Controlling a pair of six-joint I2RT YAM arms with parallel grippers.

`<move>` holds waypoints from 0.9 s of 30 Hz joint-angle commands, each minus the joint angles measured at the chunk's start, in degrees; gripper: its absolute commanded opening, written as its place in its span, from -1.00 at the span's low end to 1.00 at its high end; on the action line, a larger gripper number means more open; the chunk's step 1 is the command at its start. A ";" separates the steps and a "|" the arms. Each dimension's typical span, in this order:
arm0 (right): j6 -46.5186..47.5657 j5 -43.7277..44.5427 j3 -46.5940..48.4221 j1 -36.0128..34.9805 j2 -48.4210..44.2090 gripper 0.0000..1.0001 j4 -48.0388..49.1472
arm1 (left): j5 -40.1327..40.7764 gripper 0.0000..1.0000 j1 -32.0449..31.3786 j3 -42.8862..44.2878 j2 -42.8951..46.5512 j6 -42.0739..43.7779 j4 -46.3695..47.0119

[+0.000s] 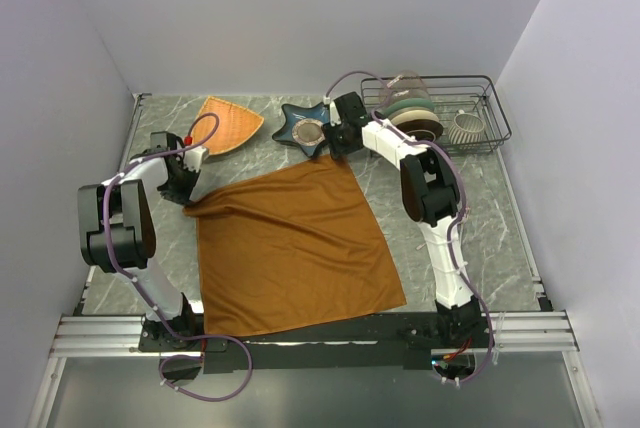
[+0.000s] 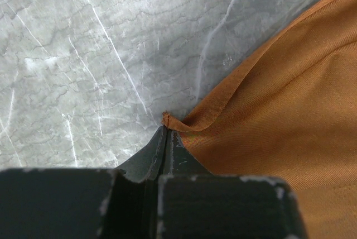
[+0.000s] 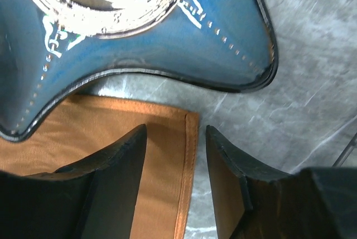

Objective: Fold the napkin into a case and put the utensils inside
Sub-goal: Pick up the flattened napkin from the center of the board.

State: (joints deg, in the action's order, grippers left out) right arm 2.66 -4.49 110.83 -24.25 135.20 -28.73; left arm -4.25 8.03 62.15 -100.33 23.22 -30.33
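The rust-orange napkin [image 1: 290, 248] lies spread flat across the marble table. My left gripper [image 1: 188, 202] is at the cloth's far left corner. In the left wrist view this gripper [image 2: 165, 128] is shut on that corner, and the napkin [image 2: 279, 110] is pulled into a small ridge there. My right gripper [image 1: 341, 153] is over the far right corner. In the right wrist view it [image 3: 175, 129] stands open, its fingers on either side of the hemmed edge of the napkin [image 3: 83, 127]. The utensils and the case are out of view.
A blue star-shaped dish [image 1: 305, 129] sits just beyond the right gripper, its rim [image 3: 167, 43] close to the fingertips. An orange woven triangular plate [image 1: 228, 123] lies at the back left. A wire rack [image 1: 480, 133] with dishes stands at the back right.
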 commanded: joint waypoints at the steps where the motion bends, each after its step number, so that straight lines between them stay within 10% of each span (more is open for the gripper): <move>1: -0.99 1.42 3.77 -0.36 2.87 0.07 -1.76 | -1.20 -0.98 0.49 1.57 0.93 0.16 -0.70; 3: -0.90 0.98 4.66 -0.27 3.41 -0.05 -2.47 | -1.46 -0.98 0.41 2.10 0.67 0.07 -0.96; 7: -0.63 -0.69 3.17 -0.19 2.36 -0.99 -1.68 | -3.04 -0.99 0.49 4.29 -0.65 -0.72 -1.58; 27: -1.16 -7.29 -9.40 5.96 -24.63 -1.00 -1.06 | -18.25 -0.99 -1.35 24.68 -2.58 -4.15 -4.21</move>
State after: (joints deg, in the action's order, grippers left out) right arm 1.76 -11.99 102.04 -21.45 114.21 -30.33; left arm -18.28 7.01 80.90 -101.51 20.01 -34.76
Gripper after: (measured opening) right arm 0.010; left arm 0.021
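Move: Just under the right hand, within a centimetre and between its open fingers, lies the napkin's right far corner; the star dish is some 8 cm farther out and 7 cm left of that hand, the dish rack about 28 cm right and 11 cm ahead. The left hand already holds the left far corner, with the leaf tray roughly 24 cm ahead and 11 cm right of it, and the right corner some 40 cm right and 16 cm ahead. Shutting its half-open fingers on the napkin's right far corner, the right hand pinches it close to the table, then lifts it nearly 14 cm, drawing back about 3 cm from the star dish. The left hand, keeping its pinch, rises some 10 cm while going forward 8 cm and a little right towards the leaf tray, its fingers tipping outward by about 15 degrees. ##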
